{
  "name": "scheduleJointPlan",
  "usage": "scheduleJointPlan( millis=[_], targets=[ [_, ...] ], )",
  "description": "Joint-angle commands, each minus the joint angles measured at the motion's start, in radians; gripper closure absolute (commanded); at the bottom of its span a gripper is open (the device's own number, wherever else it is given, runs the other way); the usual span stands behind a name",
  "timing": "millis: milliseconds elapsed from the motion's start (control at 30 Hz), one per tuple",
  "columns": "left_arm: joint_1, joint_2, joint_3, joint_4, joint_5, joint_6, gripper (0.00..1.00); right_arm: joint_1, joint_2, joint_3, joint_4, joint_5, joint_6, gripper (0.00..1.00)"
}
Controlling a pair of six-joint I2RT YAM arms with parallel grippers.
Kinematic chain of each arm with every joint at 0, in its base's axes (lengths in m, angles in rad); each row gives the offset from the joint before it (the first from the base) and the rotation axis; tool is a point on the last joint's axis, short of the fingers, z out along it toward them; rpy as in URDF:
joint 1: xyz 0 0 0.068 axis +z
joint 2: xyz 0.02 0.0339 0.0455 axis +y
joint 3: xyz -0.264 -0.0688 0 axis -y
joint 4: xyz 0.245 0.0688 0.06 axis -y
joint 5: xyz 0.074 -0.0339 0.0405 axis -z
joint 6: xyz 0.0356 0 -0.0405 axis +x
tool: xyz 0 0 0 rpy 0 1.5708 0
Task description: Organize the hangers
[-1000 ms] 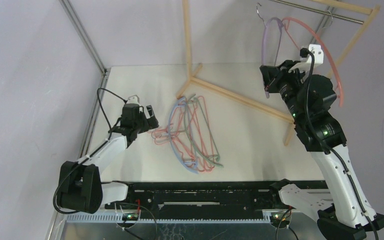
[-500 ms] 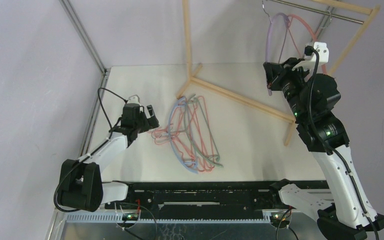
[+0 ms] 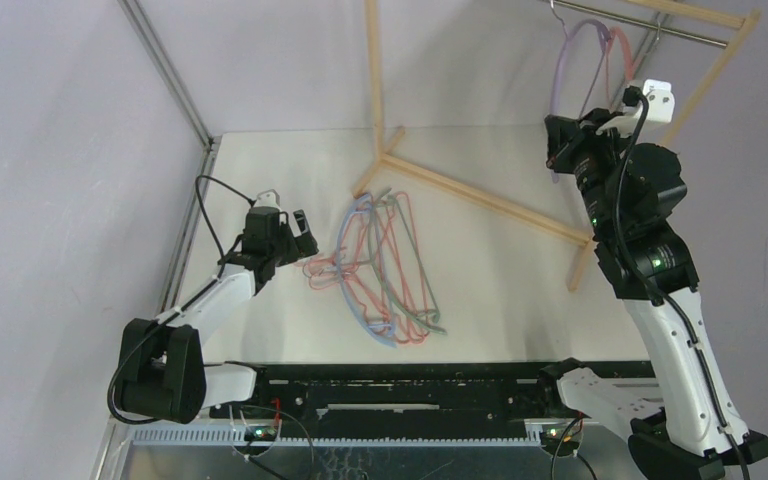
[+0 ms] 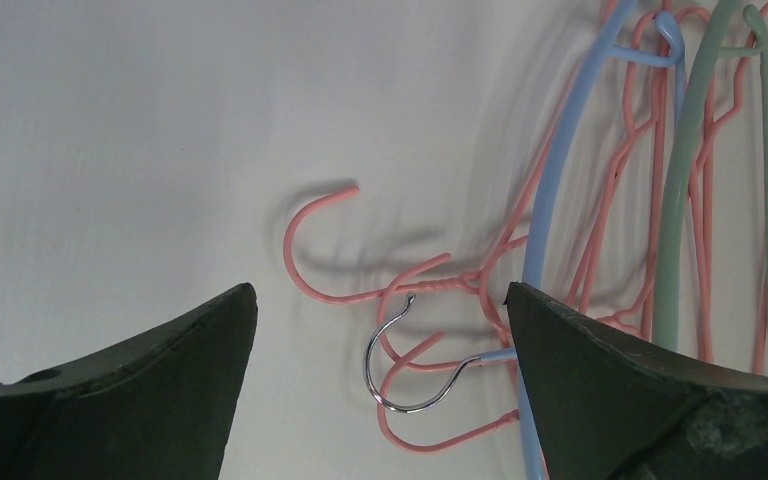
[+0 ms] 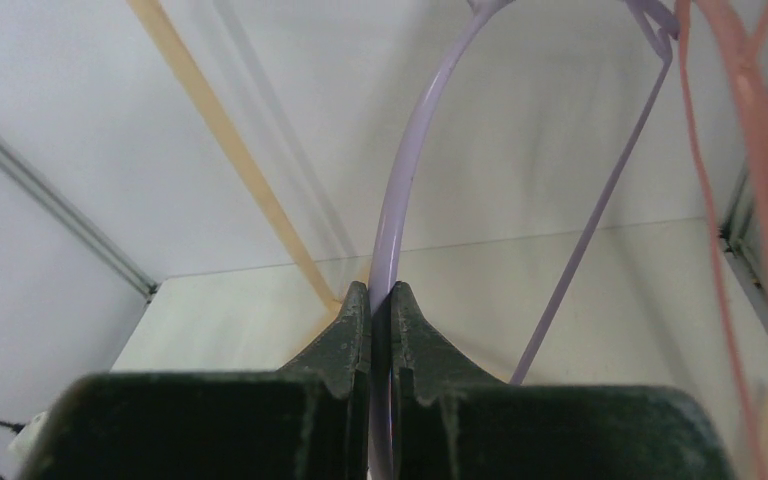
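Observation:
Several hangers [image 3: 385,270], pink wire, blue and grey-green, lie in a pile on the table. My left gripper [image 3: 300,232] is open just left of the pile. In the left wrist view its jaws [image 4: 380,300] straddle the blue hanger's metal hook [image 4: 400,370] and pink hooks [image 4: 305,260] without touching them. My right gripper [image 3: 557,150] is shut on the lilac hanger [image 3: 570,60] and holds it high, with its hook by the end of the metal rail [image 3: 680,33]. The right wrist view shows the lilac bar [image 5: 410,150] pinched between the jaws [image 5: 380,295]. A salmon hanger [image 3: 615,45] hangs beside it.
The pale wooden rack frame [image 3: 480,200] has a foot bar across the table's far right and an upright [image 3: 373,70] at the back. A metal corner post [image 3: 165,70] stands at the back left. The table's left edge [image 3: 188,240] is near my left arm.
My right gripper has carried the lilac hanger up and to the right, towards the rail. The left arm and the pile have not moved.

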Motion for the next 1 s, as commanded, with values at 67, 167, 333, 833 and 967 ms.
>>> scheduleJointPlan(
  millis=[67,167,333,833,967],
  targets=[
    [-0.004,-0.008,0.038,0.031,0.004,-0.003,0.00,-0.047,-0.032,-0.025,0.066,0.111,0.006,1.00],
    [-0.004,-0.010,0.036,0.027,0.004,0.000,0.00,-0.067,-0.041,-0.053,0.041,0.139,0.024,1.00],
    [-0.004,-0.013,0.036,0.020,-0.001,0.009,0.00,-0.090,-0.069,-0.091,0.008,0.170,0.047,1.00],
    [-0.005,0.005,0.049,0.030,0.007,0.001,0.00,-0.094,-0.142,-0.111,-0.061,0.064,0.083,0.00],
    [-0.004,0.009,0.041,0.035,0.009,0.001,0.00,-0.081,-0.185,-0.110,-0.061,-0.025,0.078,0.00]
  ],
)
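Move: The right hand grips the purple hanger by its near shoulder; the spot on the rod it is taken to lies about 14 cm ahead, 6 cm right and 18 cm above. The red hanger hangs some 8 cm ahead, 9 cm right and 4 cm above the hand; the top of the rack's right post is roughly 10 cm ahead, 20 cm right and 20 cm higher. From the idle left hand the rod spot is about 11 cm ahead, 43 cm right and 57 cm up. Rightward about 5 cm the right hand carries the purple hanger along the rod towards the red one, swinging clockwise some 13 degrees, and soon sinking about 3 cm to set the hook on the rod. Easing back, the fingers then open wide and let go of the shoulder, and the hand draws back a little under 3 cm, the hanger still standing between the spread fingers. ##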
